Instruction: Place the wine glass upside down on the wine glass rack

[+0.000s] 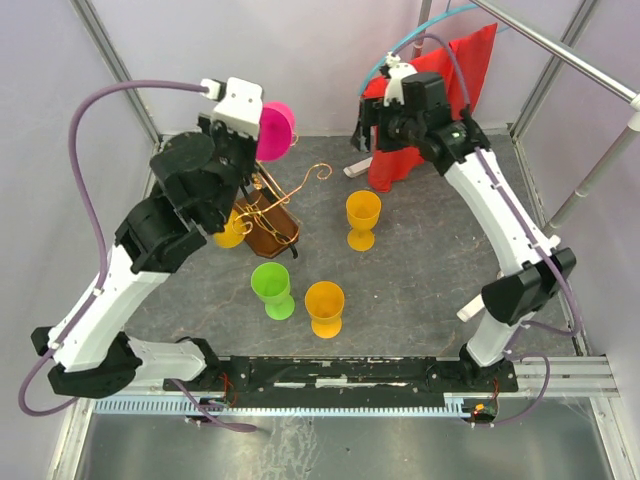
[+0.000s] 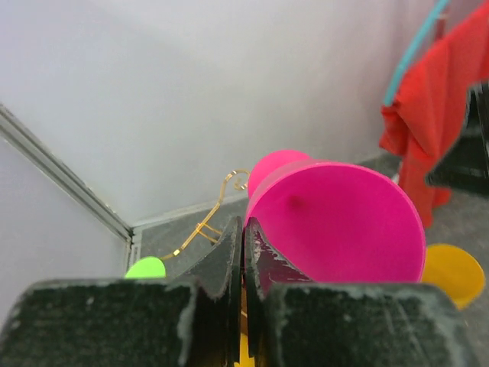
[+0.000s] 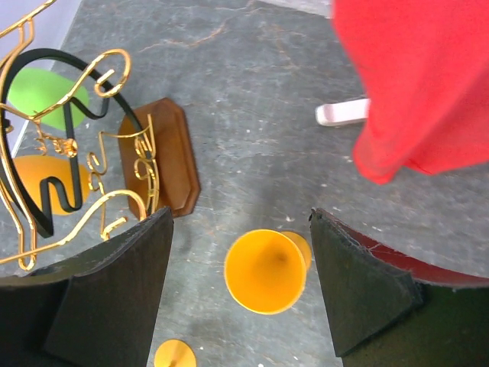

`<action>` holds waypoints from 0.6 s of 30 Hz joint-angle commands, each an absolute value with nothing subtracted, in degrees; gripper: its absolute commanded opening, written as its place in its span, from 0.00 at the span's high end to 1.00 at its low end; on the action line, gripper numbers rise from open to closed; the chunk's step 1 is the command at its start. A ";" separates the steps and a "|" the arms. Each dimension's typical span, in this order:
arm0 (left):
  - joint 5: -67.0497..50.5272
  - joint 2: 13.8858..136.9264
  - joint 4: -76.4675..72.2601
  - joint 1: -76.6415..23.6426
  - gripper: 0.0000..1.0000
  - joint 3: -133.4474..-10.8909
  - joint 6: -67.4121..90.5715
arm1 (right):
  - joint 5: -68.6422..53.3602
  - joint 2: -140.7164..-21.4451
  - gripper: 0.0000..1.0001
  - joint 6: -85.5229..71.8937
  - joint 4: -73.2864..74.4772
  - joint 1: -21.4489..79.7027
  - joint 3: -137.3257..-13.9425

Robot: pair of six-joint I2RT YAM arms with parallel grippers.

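Observation:
A pink wine glass (image 1: 277, 130) is held in the air at the back left, above the wine glass rack (image 1: 272, 222). My left gripper (image 1: 250, 125) is shut on it. In the left wrist view the fingers (image 2: 229, 248) press together at the edge of the pink wine glass (image 2: 336, 222), with a gold wire arm (image 2: 206, 222) of the rack beyond them. The rack's brown wooden base (image 3: 164, 157) and gold scrolls (image 3: 92, 153) also show in the right wrist view. My right gripper (image 1: 375, 125) (image 3: 241, 218) hangs open and holds nothing, high over a yellow glass (image 3: 267, 269).
Upright on the table stand a yellow glass (image 1: 363, 218), a green glass (image 1: 271, 288) and an orange glass (image 1: 325, 306). Another yellow glass (image 1: 230, 233) sits partly under my left arm. A red cloth (image 1: 430, 100) hangs at the back right, with a small white object (image 3: 344, 113) below it.

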State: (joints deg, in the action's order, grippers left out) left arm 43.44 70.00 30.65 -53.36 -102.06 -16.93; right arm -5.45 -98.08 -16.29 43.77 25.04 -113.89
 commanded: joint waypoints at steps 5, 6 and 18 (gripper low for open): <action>23.87 76.64 24.44 -35.93 0.97 -106.86 -12.14 | -6.51 -103.09 0.20 -20.09 39.32 29.19 -118.19; 21.79 77.77 24.23 -34.23 0.97 -107.77 -11.42 | -6.37 -103.50 0.21 -20.20 38.91 29.55 -118.36; 8.40 84.51 23.71 -17.24 0.97 -114.11 -7.17 | -5.88 -107.42 0.21 -21.52 36.02 32.74 -118.94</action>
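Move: Ahead of the left hand, which already grips the pink wine glass by its rim, the middle of the wine glass rack lies about 17 cm farther out, 3 cm left and 35 cm lower. The hung orange glass is roughly 2 cm ahead, 12 cm left and 37 cm below, the hung green one 11 cm ahead, 19 cm left and 35 cm below. From the open right hand the rack sits about 3 cm ahead, 26 cm left and 19 cm below; a standing orange glass is 7 cm back, level sideways, 28 cm below. Carrying the pink glass high over the near side of the rack, the left hand sweeps about 15 cm forward and some 6 cm left, sinking slightly, the shut fingers keeping the rim with the mouth turned back towards the wrist. Meanwhile the open right hand closes in on the rack, about 8 cm left and 3 cm down, touching nothing. ##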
